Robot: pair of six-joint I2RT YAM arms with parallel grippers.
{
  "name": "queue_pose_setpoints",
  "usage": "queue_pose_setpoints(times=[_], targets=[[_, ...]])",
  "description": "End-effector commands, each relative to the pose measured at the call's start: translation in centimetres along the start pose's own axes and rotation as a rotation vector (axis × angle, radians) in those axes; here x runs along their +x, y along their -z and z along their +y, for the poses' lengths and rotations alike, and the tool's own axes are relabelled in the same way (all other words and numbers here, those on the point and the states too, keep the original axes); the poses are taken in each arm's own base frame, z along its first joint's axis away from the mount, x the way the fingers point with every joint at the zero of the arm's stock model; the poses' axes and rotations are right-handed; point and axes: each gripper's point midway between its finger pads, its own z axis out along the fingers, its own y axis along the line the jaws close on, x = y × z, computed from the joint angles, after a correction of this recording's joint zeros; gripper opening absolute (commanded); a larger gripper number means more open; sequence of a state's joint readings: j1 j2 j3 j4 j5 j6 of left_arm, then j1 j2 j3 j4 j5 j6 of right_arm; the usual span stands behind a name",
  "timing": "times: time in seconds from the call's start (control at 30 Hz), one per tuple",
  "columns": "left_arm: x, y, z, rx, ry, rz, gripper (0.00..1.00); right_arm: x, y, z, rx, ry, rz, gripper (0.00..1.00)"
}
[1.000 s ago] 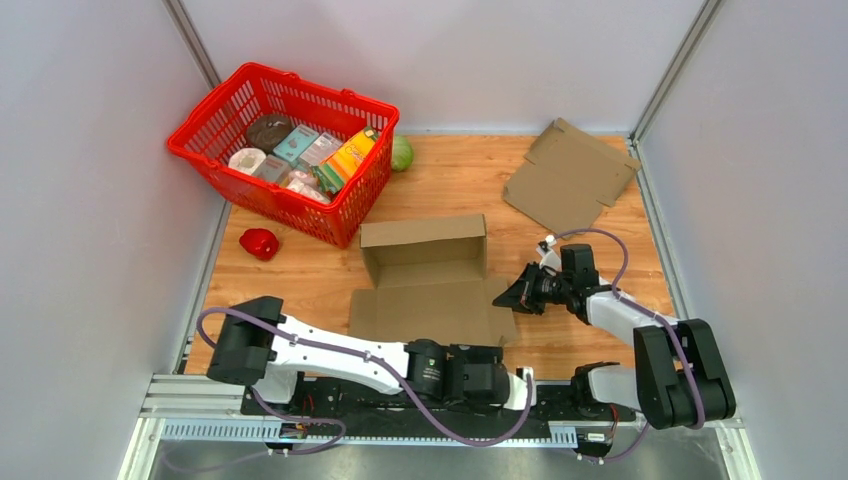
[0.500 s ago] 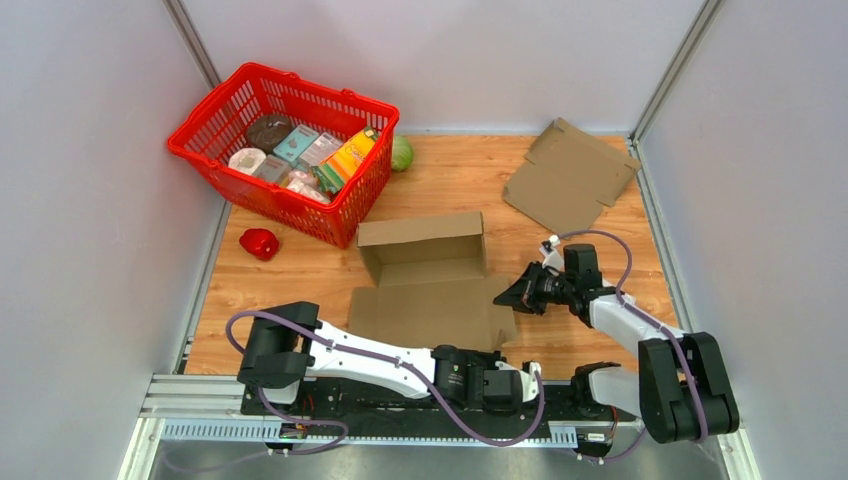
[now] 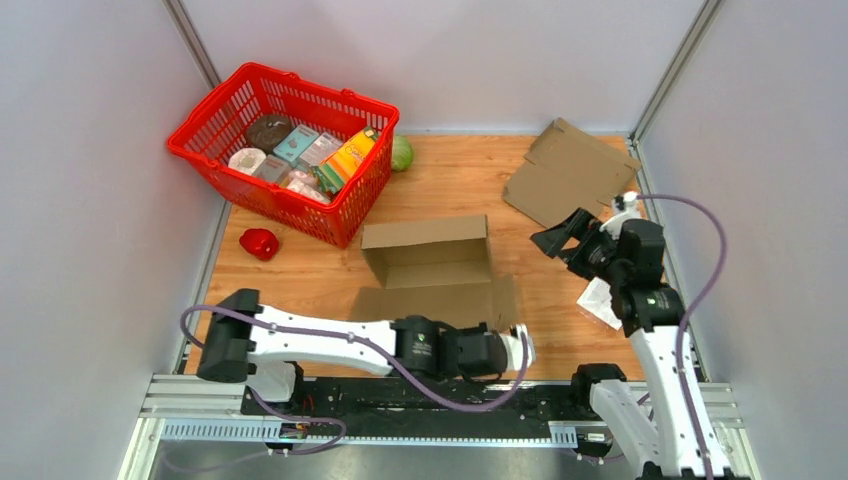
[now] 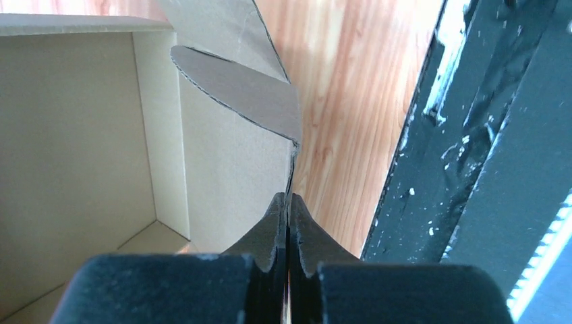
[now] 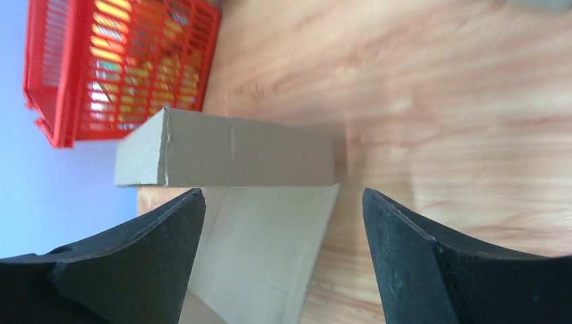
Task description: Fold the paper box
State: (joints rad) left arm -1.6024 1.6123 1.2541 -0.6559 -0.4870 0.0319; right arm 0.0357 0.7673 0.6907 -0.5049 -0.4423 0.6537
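Note:
The brown paper box [image 3: 425,262] lies open in the middle of the table, its back wall standing and its front panel tilted up. At the box's front right corner my left gripper [image 3: 517,339] is shut on the edge of the panel. In the left wrist view the thin cardboard edge [image 4: 293,162] runs straight into the closed fingertips of the gripper [image 4: 288,197]. My right gripper [image 3: 562,232] hangs open above the table to the right of the box and touches nothing. From the right wrist, the box [image 5: 229,158] lies beyond the wide-open gripper [image 5: 283,192].
A red basket [image 3: 349,205] full of groceries stands at the back left, also visible as the basket [image 5: 61,88] in the right wrist view. A green ball [image 3: 402,153] lies beside it and a red pepper [image 3: 259,243] in front. A flat cardboard sheet [image 3: 570,175] lies at the back right. The black base rail [image 4: 485,135] runs close in front of my left gripper.
My right gripper let go of the box's right side, opened, and lifted back to the right. My left gripper shut on the front panel's edge, and that panel now tilts up.

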Motion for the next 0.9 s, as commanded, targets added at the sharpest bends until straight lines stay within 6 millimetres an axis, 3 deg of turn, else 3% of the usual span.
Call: queue_pose_setpoints(times=[0.0,0.03,0.13,0.17,0.23,0.37,0.47,0.6,0.7,0.87], targets=[[-4.2,5.0,4.6,0.047,0.352,-0.178,0.0,-3.9,5.0,-1.0,0.234,0.101,-0.182,0.9],[-4.9,5.7,4.9,0.089,0.411,-0.198,0.0,-4.6,6.3,0.0,0.225,0.119,-0.221,0.9],[-7.0,8.1,7.5,0.129,0.627,-0.251,0.0,-4.3,8.0,0.7,0.209,0.13,-0.243,0.91],[-8.6,9.5,8.4,0.145,0.706,-0.29,0.0,-3.6,8.1,1.6,0.154,0.147,-0.215,0.9],[-9.7,10.2,9.8,0.153,0.81,-0.312,0.0,-1.9,8.3,3.0,0.06,0.16,-0.15,0.89],[-12.7,11.6,13.7,0.192,1.145,-0.397,0.0,0.9,9.4,3.5,0.016,0.181,-0.058,0.88],[-13.6,12.4,17.3,0.124,1.306,-0.477,0.0,2.4,10.5,3.5,0.007,0.216,-0.004,0.88],[-12.2,11.7,21.7,0.013,1.534,-0.525,0.0,2.8,12.3,4.0,0.005,0.315,0.021,0.88],[-9.6,10.6,24.0,-0.112,1.722,-0.502,0.0,3.1,12.9,4.6,-0.026,0.384,0.04,0.88],[-3.9,9.3,25.1,-0.308,2.065,-0.341,0.0,4.1,12.5,5.4,-0.111,0.497,0.097,0.89]])
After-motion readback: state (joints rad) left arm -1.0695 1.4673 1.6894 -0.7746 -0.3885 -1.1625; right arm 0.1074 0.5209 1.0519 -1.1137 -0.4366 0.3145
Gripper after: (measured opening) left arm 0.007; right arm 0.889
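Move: My left hand already pinches the near edge of the lid panel, close to its right corner. The paper box's tray lies about 18 cm ahead of that hand, 9 to its left and 9 lower; the lid's middle is some 4 ahead, 9 left and 6 down. From my right hand, empty and open, the tray is level fore-and-aft, 20 cm left and 15 below; the flat cardboard is 15 ahead, 7 right, the white packet 9 back, 12 right, both some 18 down. Keeping its shut grip on the lid edge, my left hand hoists it steeply, about 21 cm up, then carries on forward some 16 cm, rolling its left side down and swinging counter-clockwise so the box comes round with it. My right hand rises clear, then draws back about 11 cm towards my base, fingers staying wide open. ##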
